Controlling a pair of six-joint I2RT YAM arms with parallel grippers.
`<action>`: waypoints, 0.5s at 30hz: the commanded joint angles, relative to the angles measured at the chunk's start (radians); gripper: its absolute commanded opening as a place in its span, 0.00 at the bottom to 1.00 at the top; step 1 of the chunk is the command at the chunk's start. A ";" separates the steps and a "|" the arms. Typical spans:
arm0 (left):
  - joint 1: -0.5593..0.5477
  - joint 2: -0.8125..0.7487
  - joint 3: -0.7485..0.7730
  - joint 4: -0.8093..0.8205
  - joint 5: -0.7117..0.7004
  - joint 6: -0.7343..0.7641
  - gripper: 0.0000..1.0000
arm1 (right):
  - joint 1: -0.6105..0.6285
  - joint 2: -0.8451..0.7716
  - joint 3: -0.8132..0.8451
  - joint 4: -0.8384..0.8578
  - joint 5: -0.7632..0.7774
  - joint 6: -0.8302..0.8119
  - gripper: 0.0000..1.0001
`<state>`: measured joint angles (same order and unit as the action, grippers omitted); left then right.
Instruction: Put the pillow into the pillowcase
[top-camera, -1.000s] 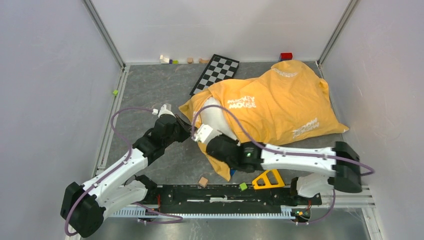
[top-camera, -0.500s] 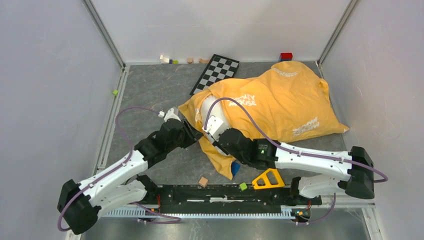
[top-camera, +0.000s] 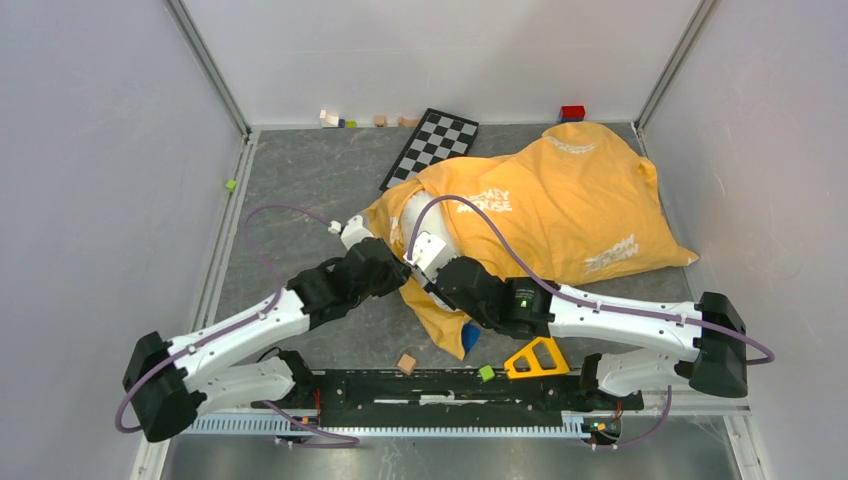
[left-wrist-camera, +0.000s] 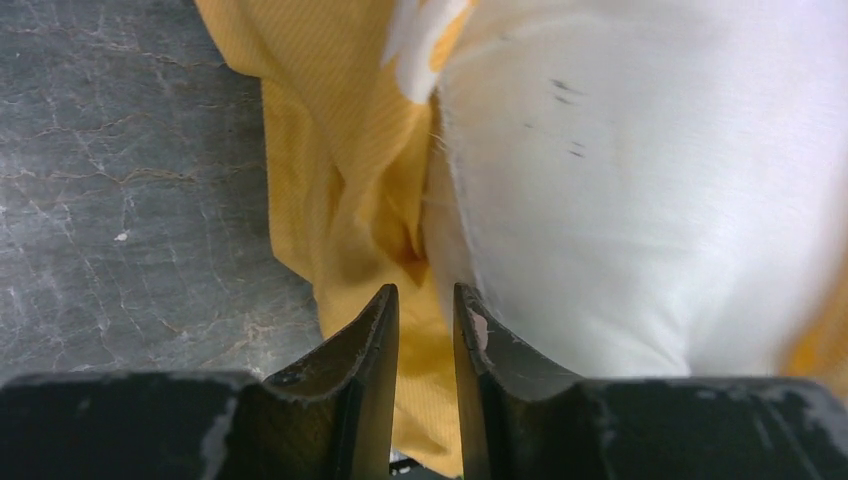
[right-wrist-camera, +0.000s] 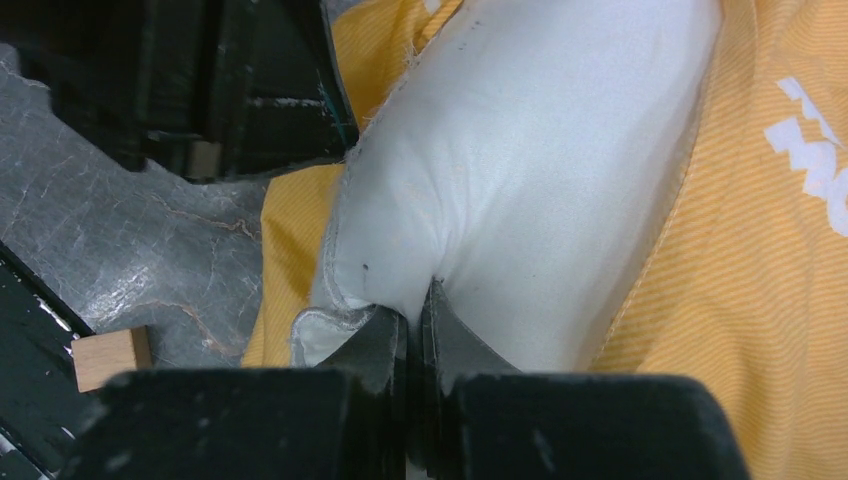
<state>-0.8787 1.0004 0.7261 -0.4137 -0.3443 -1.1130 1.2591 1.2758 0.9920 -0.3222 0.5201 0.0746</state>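
The orange-yellow pillowcase lies at the right of the table, with white lettering on top. The off-white pillow bulges out of its open left end. My right gripper is shut on the pillow's seamed near edge; its fingertips pinch white fabric. My left gripper sits at the opening's left side. Its fingers stand a narrow gap apart, with the pillowcase fabric showing in the gap and the pillow just to the right.
A checkerboard and small blocks lie at the back, with a red block at the back right. A wooden cube, a green cube, a yellow tool and a blue cloth sit near the front rail.
My left gripper let go, slid right to the pillowcase opening, and its jaws are now part open. The right gripper kept hold of the pillow, then held still.
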 joint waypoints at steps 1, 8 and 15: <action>-0.003 0.100 0.008 0.071 -0.081 -0.094 0.31 | 0.002 -0.019 0.037 0.082 -0.014 0.029 0.00; -0.002 0.229 0.061 0.138 -0.112 -0.110 0.30 | 0.001 -0.039 0.040 0.067 -0.009 0.037 0.00; -0.002 0.270 0.010 0.297 -0.067 -0.140 0.34 | 0.002 -0.035 0.047 0.063 -0.013 0.044 0.00</action>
<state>-0.8787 1.2770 0.7490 -0.2810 -0.3973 -1.1938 1.2587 1.2739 0.9920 -0.3237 0.5201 0.0834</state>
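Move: The pillowcase's loose left fold lies about 4 cm ahead of the left gripper, some 2 cm to its right and roughly 8 cm below. Beside that fold, the bare pillow end lies about 6 cm ahead and 6 cm right of the left gripper, some 5 cm lower; the wooden block lies 17 cm back, straight in line. From the right gripper, that same fold is about 5 cm ahead, 5 cm left and 8 cm below. Sink the left gripper about 5 cm, quickly at first and easing off, while reaching some 3 cm forward and 2 cm right, down along the pillow's left side to the yellow fold. Keep its fingers about a third open so they straddle the cloth, not closing yet. Hold the right gripper still, shut on the pillow's near corner. ##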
